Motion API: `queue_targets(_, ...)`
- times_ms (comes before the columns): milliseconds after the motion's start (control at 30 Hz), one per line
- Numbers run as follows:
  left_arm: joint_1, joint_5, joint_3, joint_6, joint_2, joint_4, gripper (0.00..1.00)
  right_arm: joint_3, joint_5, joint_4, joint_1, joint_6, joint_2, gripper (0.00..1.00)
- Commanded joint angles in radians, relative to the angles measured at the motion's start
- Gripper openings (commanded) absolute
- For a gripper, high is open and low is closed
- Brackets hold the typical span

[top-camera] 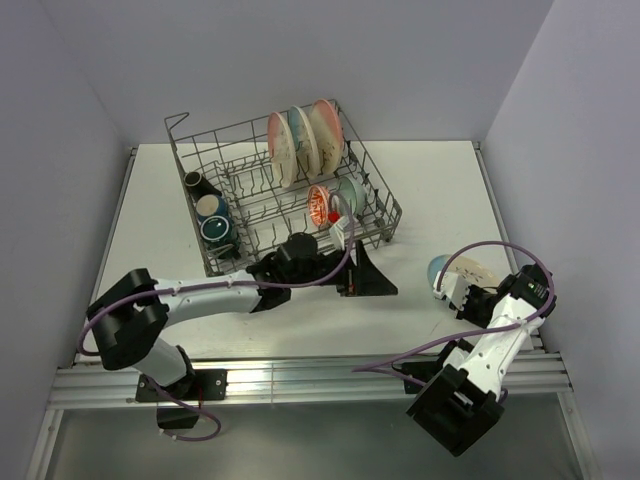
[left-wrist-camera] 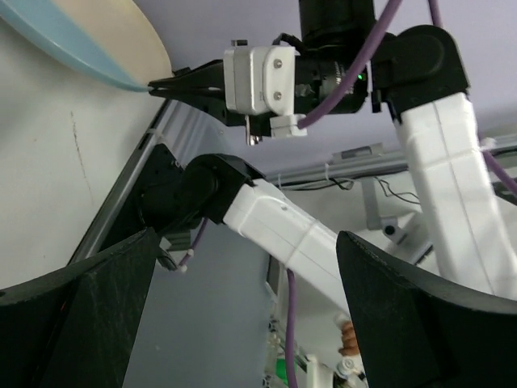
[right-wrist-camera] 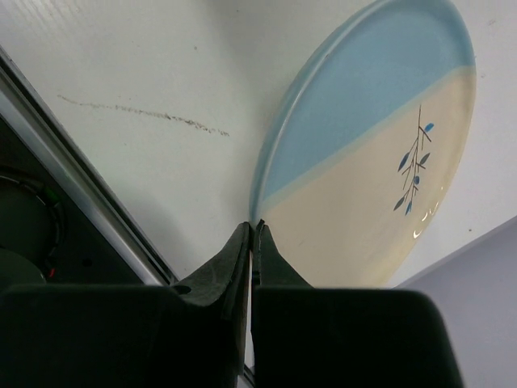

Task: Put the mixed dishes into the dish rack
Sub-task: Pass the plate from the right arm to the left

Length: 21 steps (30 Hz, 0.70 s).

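A cream and light-blue plate (top-camera: 462, 270) (right-wrist-camera: 363, 162) with a twig motif sits tilted at the table's right side. My right gripper (top-camera: 450, 285) (right-wrist-camera: 257, 226) is shut on its near rim, and the left wrist view shows the same grip (left-wrist-camera: 153, 85) on the plate (left-wrist-camera: 81, 40). The dish rack (top-camera: 255, 127) holds three upright plates (top-camera: 305, 140), an orange-red bowl (top-camera: 320, 203), a pale green bowl (top-camera: 351, 190) and three mugs (top-camera: 210, 210) along its left side. My left gripper (top-camera: 372, 280) (left-wrist-camera: 246, 238) is held high in front of the rack, open with nothing between its fingers.
The rack fills the back left of the white table (top-camera: 430, 190). Grey walls close in on three sides. A metal rail (top-camera: 300, 375) runs along the near edge, by the arm bases.
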Motion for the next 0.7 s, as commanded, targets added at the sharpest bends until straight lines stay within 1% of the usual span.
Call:
queue_targets(0, -0.062, -0.145, 0.082, 0.111, 0.042, -0.069, 0.99, 0.011, -0.076, -0.039, -0.002, -0.334, -0.020, 0.00)
queue_targets(33, -0.073, -0.205, 0.110, 0.101, 0.058, -0.068, 0.99, 0.010, -0.078, -0.047, -0.002, -0.348, -0.031, 0.00)
queue_targets(167, -0.125, -0.311, 0.185, 0.066, 0.169, -0.085, 0.99, 0.008, -0.087, -0.075, -0.002, -0.362, -0.051, 0.00)
queue_targets(200, -0.143, -0.335, 0.197, 0.036, 0.183, -0.101, 0.99, 0.008, -0.088, -0.078, -0.001, -0.367, -0.051, 0.00)
queue_targets(367, -0.176, -0.461, 0.196, -0.101, 0.275, -0.082, 0.99, 0.013, -0.081, -0.093, -0.002, -0.371, -0.049, 0.00)
queue_targets(433, -0.182, -0.474, 0.214, -0.146, 0.299, -0.079, 0.99, 0.011, -0.078, -0.093, -0.001, -0.373, -0.052, 0.00)
queue_targets(500, -0.186, -0.521, 0.240, -0.165, 0.334, -0.089, 0.99, 0.010, -0.072, -0.096, -0.002, -0.376, -0.058, 0.00)
queue_targets(533, -0.186, -0.533, 0.274, -0.181, 0.359, -0.100, 0.99, 0.008, -0.071, -0.098, -0.001, -0.380, -0.058, 0.00)
queue_targets(567, -0.188, -0.546, 0.294, -0.196, 0.374, -0.139, 0.99, 0.010, -0.071, -0.099, -0.002, -0.379, -0.058, 0.00)
queue_targets(667, -0.186, -0.567, 0.355, -0.267, 0.431, -0.183, 0.99, 0.016, -0.067, -0.107, -0.001, -0.382, -0.062, 0.00)
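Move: The plate's middle lies about 22 cm to the left gripper's right, some 8 cm ahead and 16 cm lower; the right gripper already pinches its near rim, with the middle roughly 8 cm ahead of that hand, 1 cm left and about level. From the left gripper, the mint bowl in the rack is about 26 cm ahead and 7 cm left, the orange bowl 25 cm ahead and 14 cm left, both some 15 cm lower. Bring the open left gripper down about 11 cm and right some 9 cm towards the plate's blue side, going mostly right at first, then mostly down, and easing forward at the end. Swing its fingers about 20 degrees counter-clockwise and dip their tips, keeping them wide open and short of the plate. Hold the right gripper almost still, still pinching the rim. ##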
